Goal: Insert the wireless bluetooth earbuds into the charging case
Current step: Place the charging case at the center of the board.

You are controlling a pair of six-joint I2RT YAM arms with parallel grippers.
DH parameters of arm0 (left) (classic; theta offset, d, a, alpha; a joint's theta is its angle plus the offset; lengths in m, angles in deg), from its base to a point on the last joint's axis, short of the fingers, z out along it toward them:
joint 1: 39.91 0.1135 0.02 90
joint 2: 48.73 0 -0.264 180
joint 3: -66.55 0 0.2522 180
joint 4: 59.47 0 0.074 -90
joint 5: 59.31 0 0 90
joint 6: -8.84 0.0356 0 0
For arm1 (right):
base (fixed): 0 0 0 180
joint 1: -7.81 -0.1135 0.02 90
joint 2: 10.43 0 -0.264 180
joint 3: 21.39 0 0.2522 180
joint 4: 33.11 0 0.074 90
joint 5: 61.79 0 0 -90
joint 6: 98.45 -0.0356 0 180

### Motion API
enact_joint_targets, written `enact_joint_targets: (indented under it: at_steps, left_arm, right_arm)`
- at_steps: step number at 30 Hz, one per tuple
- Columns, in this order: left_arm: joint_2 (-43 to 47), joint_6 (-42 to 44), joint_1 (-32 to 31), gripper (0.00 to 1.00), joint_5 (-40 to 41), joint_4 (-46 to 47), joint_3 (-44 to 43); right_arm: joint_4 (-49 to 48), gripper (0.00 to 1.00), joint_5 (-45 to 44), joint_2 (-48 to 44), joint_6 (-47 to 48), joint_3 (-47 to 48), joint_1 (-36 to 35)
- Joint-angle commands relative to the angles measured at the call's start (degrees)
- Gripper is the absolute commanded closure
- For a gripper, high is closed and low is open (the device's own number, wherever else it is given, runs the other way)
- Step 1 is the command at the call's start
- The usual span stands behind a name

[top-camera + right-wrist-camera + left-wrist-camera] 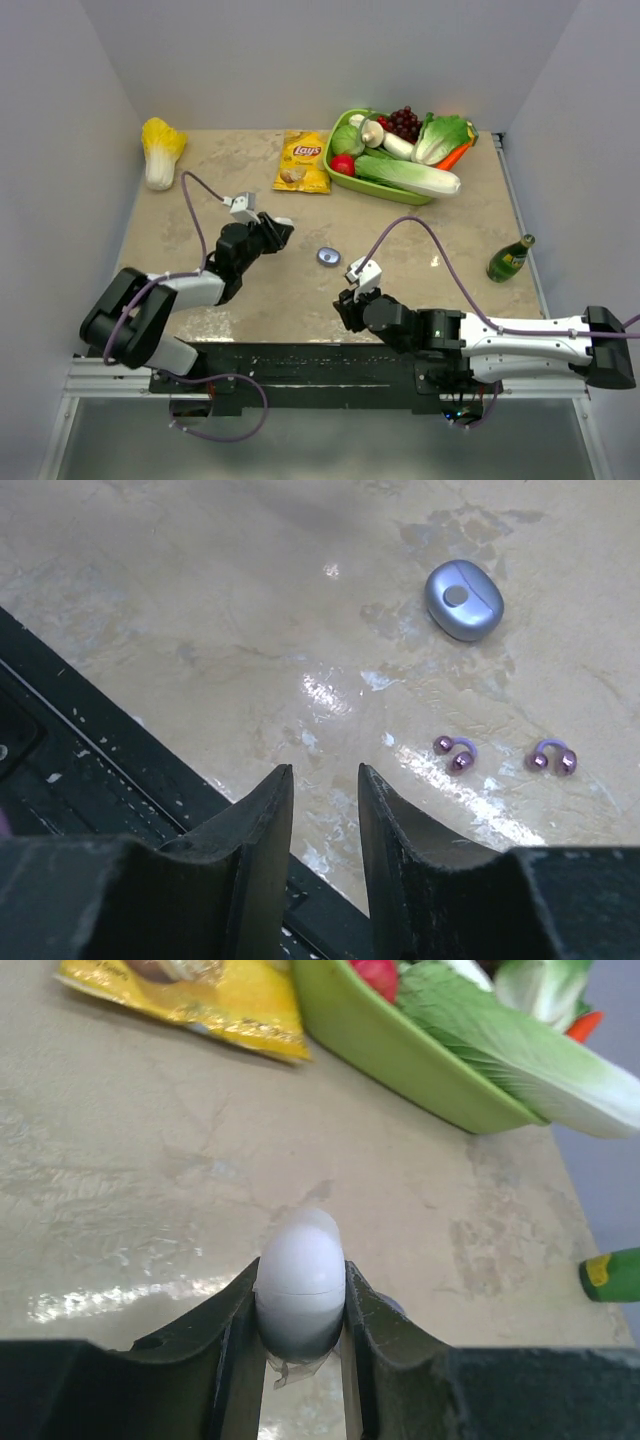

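My left gripper [278, 230] [300, 1272] is shut on a white egg-shaped charging case [300, 1260] with a lid seam, held a little above the table. A closed lilac oval case [329, 256] [463, 600] lies on the table between the arms. Two small purple clip-shaped wireless bluetooth earbuds [455, 752] [552, 757] lie side by side on the table, just right of and beyond my right gripper. My right gripper [345, 305] [325, 772] hovers near the table's front edge, open, with nothing between its fingers.
A green basket [385, 187] [400, 1055] of vegetables stands at the back right. Left of it lies a yellow chip bag [303, 162] [200, 1000]. A cabbage [160, 150] lies back left, a green bottle [510, 260] at the right. The black base rail [100, 760] runs under my right gripper.
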Motion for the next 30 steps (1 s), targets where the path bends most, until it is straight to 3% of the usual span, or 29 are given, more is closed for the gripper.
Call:
enact_joint_targets:
  at_steps: [1, 8, 13, 17, 27, 28, 30]
  left_arm:
    - [-9.63, -2.29, 4.27, 1.00, -6.61, -4.11, -7.76]
    - [-21.16, -2.11, 8.84, 0.99, -10.84, -6.31, -15.51]
    - [-27.67, -0.53, 10.17, 0.88, -11.02, -12.02, -21.67]
    - [-28.82, -0.27, 10.43, 0.70, -10.05, -13.35, -21.85]
    - [-24.35, -0.09, 11.66, 0.44, -6.10, -17.66, -16.59]
    - [-22.86, -0.35, 11.92, 0.22, -5.92, -17.92, -15.88]
    - [-21.27, -0.70, 12.63, 0.20, -5.22, -18.70, -14.04]
  right_arm:
    - [-5.81, 0.64, 2.10, -0.67, -1.23, -0.77, 0.05]
    - [-5.99, 0.63, 3.16, -2.86, -0.87, -2.09, 0.05]
    - [-5.55, 0.63, 2.98, -3.66, -0.44, -2.36, -0.04]
    - [-4.41, 0.63, 2.11, -3.66, 0.18, -1.74, 0.05]
    - [-2.83, 0.61, 0.26, -3.83, 1.67, -1.04, 0.05]
    - [-2.65, 0.61, 0.17, -3.92, 1.67, -0.86, 0.05]
    - [-2.48, 0.61, -0.09, -4.18, 1.76, -0.69, 0.05]
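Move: Out ahead of the left hand, which already holds the charging case, the bare patch of board for it lies about 8 cm farther forward, 2 cm left and 10 cm below. The blue-grey puck is level with this hand, some 11 cm to its right and 11 cm down; the chip bag lies about 24 cm ahead, 4 cm right and 11 cm down. From the empty right hand the patch is about 28 cm ahead, 15 cm left and 13 cm below. Lowering the case about 10 cm while carrying it some 8 cm forward towards the bare patch short of the chip bag, the left hand tips its fingers nearly 20 degrees farther down. It halts at board height, holds still briefly, then opens the fingers wide to let go of the case and starts to rise, by about 1 cm, easing slightly left. ##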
